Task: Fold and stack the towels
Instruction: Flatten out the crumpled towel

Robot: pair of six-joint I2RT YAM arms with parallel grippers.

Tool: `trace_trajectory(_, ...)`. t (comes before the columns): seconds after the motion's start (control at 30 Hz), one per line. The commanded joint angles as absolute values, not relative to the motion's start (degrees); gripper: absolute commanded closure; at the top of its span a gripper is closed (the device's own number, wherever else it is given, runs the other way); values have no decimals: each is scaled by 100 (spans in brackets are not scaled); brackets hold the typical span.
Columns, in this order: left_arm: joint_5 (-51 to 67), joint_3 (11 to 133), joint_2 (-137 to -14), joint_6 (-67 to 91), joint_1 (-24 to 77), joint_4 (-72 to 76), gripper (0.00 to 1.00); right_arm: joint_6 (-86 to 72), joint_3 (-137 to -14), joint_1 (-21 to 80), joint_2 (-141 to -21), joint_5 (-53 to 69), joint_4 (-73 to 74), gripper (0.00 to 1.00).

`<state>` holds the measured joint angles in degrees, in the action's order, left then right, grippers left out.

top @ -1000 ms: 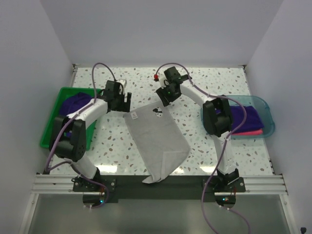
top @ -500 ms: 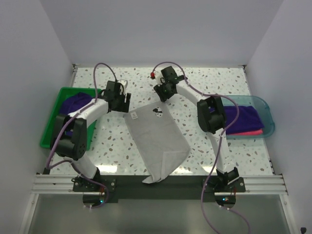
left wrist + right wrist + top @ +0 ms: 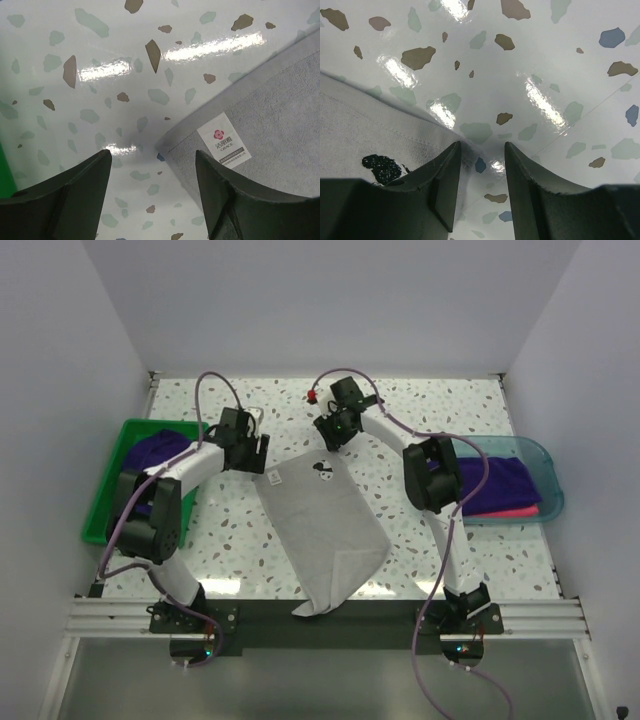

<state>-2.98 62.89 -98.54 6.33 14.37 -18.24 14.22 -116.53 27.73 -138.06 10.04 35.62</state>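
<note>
A pale grey towel (image 3: 320, 525) lies flat and slanted across the table's middle, its near end hanging over the front edge. My left gripper (image 3: 254, 454) is open at the towel's far left corner. In the left wrist view that corner (image 3: 170, 147) lies between the fingers of the left gripper (image 3: 152, 155), next to a white label (image 3: 224, 142). My right gripper (image 3: 330, 436) is open at the far right corner, by a black mark (image 3: 325, 468). The right wrist view shows the towel's edge (image 3: 395, 135) reaching the left finger of the right gripper (image 3: 481, 147).
A green bin (image 3: 105, 495) at the left holds a dark purple towel (image 3: 155, 450). A translucent teal tray (image 3: 550, 475) at the right holds a purple towel (image 3: 505, 475) lying on a pink one (image 3: 515, 510). White walls close in the table.
Both grippers have narrowed their jaws. The right gripper shifted slightly left toward the towel's far right corner; the left gripper settled at the far left corner. The towel has not moved.
</note>
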Motion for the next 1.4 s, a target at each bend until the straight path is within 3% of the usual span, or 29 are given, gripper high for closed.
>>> trace_trajectory(0.0, -202, 6381, -9905, 562, 1450, -1846, 27, 1485, -11382, 2786, -13676, 1222, 3657, 56)
trace_trajectory(0.27, -220, 6416, -9975, 563, 1503, -1986, 27, 1485, -11453, 2777, -13834, 888, 3858, 74)
trace_trajectory(0.43, -229, 6521, -10072, 545, 1564, -2092, 27, 1424, -11303, 2733, -13782, 826, 3806, 100)
trace_trajectory(0.63, -228, 6714, -10362, 624, 1591, -2153, 28, 1406, -11276, 2681, -13711, 765, 3718, 100)
trace_trajectory(0.9, -229, 6864, -10678, 773, 1608, -2127, 50, 1380, -11118, 2681, -13667, 782, 3656, 100)
trace_trajectory(1.2, -492, 6777, -11065, 905, 1819, -2232, 55, 1380, -11074, 2681, -13623, 747, 3656, 100)
trace_trajectory(1.37, -501, 6785, -11276, 993, 1819, -2347, 76, 1389, -11022, 2663, -13579, 729, 3665, 100)
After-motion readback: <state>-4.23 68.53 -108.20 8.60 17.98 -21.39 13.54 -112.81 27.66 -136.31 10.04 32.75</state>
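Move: The grey towel's near-left corner lies almost under my left hand, about 2 cm to its right and 4 cm down, level with it fore and aft. Its white tag is roughly 6 cm to that hand's right and 1 cm ahead; the green box stands some 22 cm left and about 3 cm back. My right hand already has the far-right corner between its open fingers, about 1 cm below; the panda print lies about 5 cm back and 2 cm left of that hand. I lower my left hand about 4 cm onto the grey towel's corner beside the tag, easing back a centimetre and then forward again, and finish some 2.5 cm to the right as its fingers close and pinch the corner. My right hand stays low in place and shuts its fingers on the far-right corner well before that. ##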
